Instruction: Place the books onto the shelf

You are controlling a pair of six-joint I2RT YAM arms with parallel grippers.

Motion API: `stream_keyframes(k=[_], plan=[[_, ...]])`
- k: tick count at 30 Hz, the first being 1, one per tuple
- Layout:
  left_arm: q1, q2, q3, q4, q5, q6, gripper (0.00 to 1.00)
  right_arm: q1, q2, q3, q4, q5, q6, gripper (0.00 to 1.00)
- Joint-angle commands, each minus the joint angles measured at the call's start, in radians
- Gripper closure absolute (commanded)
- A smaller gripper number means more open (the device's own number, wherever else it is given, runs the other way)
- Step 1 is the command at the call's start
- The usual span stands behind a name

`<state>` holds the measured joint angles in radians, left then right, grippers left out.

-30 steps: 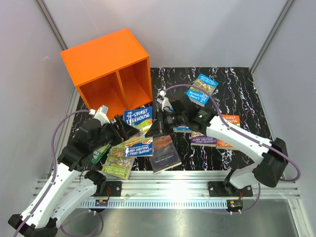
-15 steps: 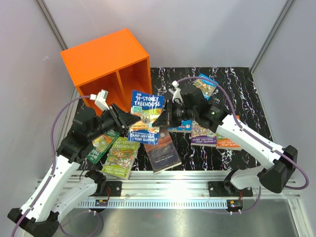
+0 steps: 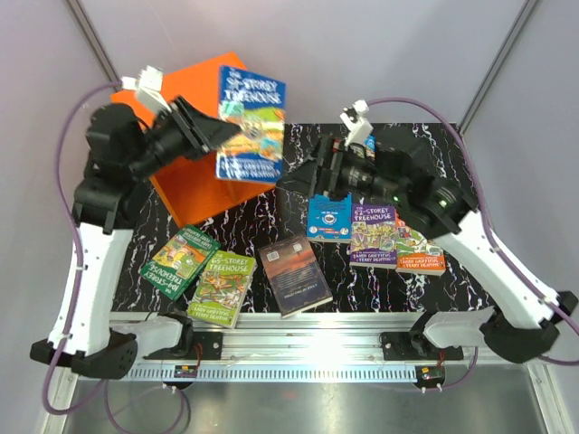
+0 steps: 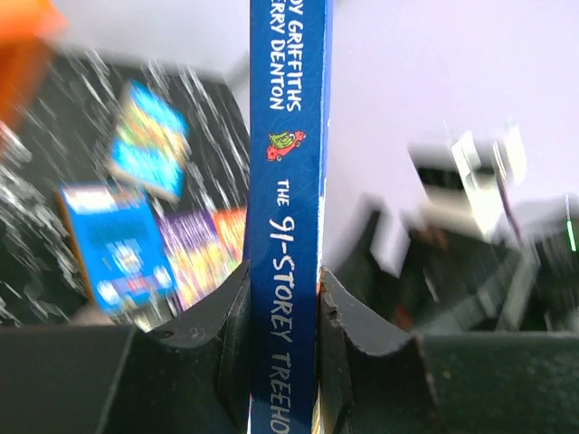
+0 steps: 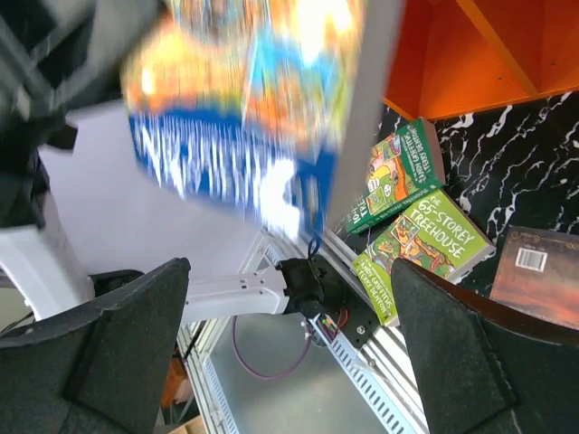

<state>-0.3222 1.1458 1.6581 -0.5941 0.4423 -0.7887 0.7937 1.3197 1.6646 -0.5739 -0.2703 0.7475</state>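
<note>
My left gripper [image 3: 210,134] is shut on the spine of the blue "91-Storey Treehouse" book [image 3: 250,125], which is raised upright in the air in front of the orange shelf [image 3: 192,193]. The left wrist view shows that spine [image 4: 289,181] clamped between the two fingers [image 4: 224,318]. My right gripper [image 3: 303,178] is open and empty just right of the raised book, whose blurred cover [image 5: 244,117] fills the upper part of the right wrist view. Other books lie flat: two green ones [image 3: 178,262] [image 3: 223,287], a dark one [image 3: 295,273], a small blue one [image 3: 330,217], a purple one [image 3: 372,233] and an orange one [image 3: 417,254].
The shelf sits at the back left of the black marbled table [image 3: 452,163], partly hidden by my left arm. Grey walls close in both sides. A metal rail [image 3: 308,327] with the arm bases runs along the near edge.
My left arm has taken the blue book from the right gripper in the air and carried it up and back toward the shelf. The right gripper has let go of that book, opened wide and drawn back to the right.
</note>
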Motion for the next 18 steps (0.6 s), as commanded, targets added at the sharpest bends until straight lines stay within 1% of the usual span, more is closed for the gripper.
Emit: stream_keyframes(k=[1,2,5,7,8,10,14,18], plan=[[0.157,0.076,0.162,0.033,0.061,0.005,1.0,0.009,-0.13,-0.06,-0.032,0.066,-0.01,0.0],[0.185,0.098,0.219,0.019,0.068,0.008,1.0,0.007,-0.154,-0.084,-0.044,0.083,-0.007,0.0],[0.308,0.164,0.279,0.022,0.11,-0.009,1.0,0.009,-0.235,-0.186,-0.067,0.103,0.018,0.0],[0.371,0.186,0.27,0.057,0.143,-0.056,1.0,0.009,-0.281,-0.242,-0.078,0.103,0.036,0.0],[0.427,0.209,0.249,0.098,0.18,-0.076,1.0,0.009,-0.295,-0.256,-0.092,0.108,0.041,0.0],[0.497,0.235,0.238,0.114,0.225,-0.11,1.0,0.007,-0.324,-0.288,-0.106,0.115,0.05,0.0],[0.575,0.279,0.224,0.036,0.26,-0.072,1.0,0.007,-0.34,-0.296,-0.153,0.143,0.036,0.0],[0.598,0.273,0.186,-0.059,0.171,0.005,1.0,0.007,-0.324,-0.284,-0.167,0.141,0.015,0.0]])
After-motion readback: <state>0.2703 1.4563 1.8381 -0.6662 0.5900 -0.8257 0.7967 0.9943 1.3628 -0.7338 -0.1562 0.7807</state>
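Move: The 91-storey book is already held in the left hand, clear of the table; the orange shelf's middle lies about 25 cm ahead, 10 cm left and 33 cm lower. The dark green book is roughly 21 cm left of this hand and level in reach, the lime 65-storey book about 9 cm back and 9 cm left, both some 46 cm below. From the empty right hand the shelf is about 29 cm ahead, 25 cm left and 27 cm down. The 91-storey book stays pinched by its spine edge as the left hand sweeps it left and forward, about 18 cm and 14 cm, towards and over the orange shelf, rising slightly, then sinking, turning roughly 25 degrees counter-clockwise and tipping down. The right hand, already open and off the book, draws away rightward and back, then sinks about 6 cm, fingers staying wide. ##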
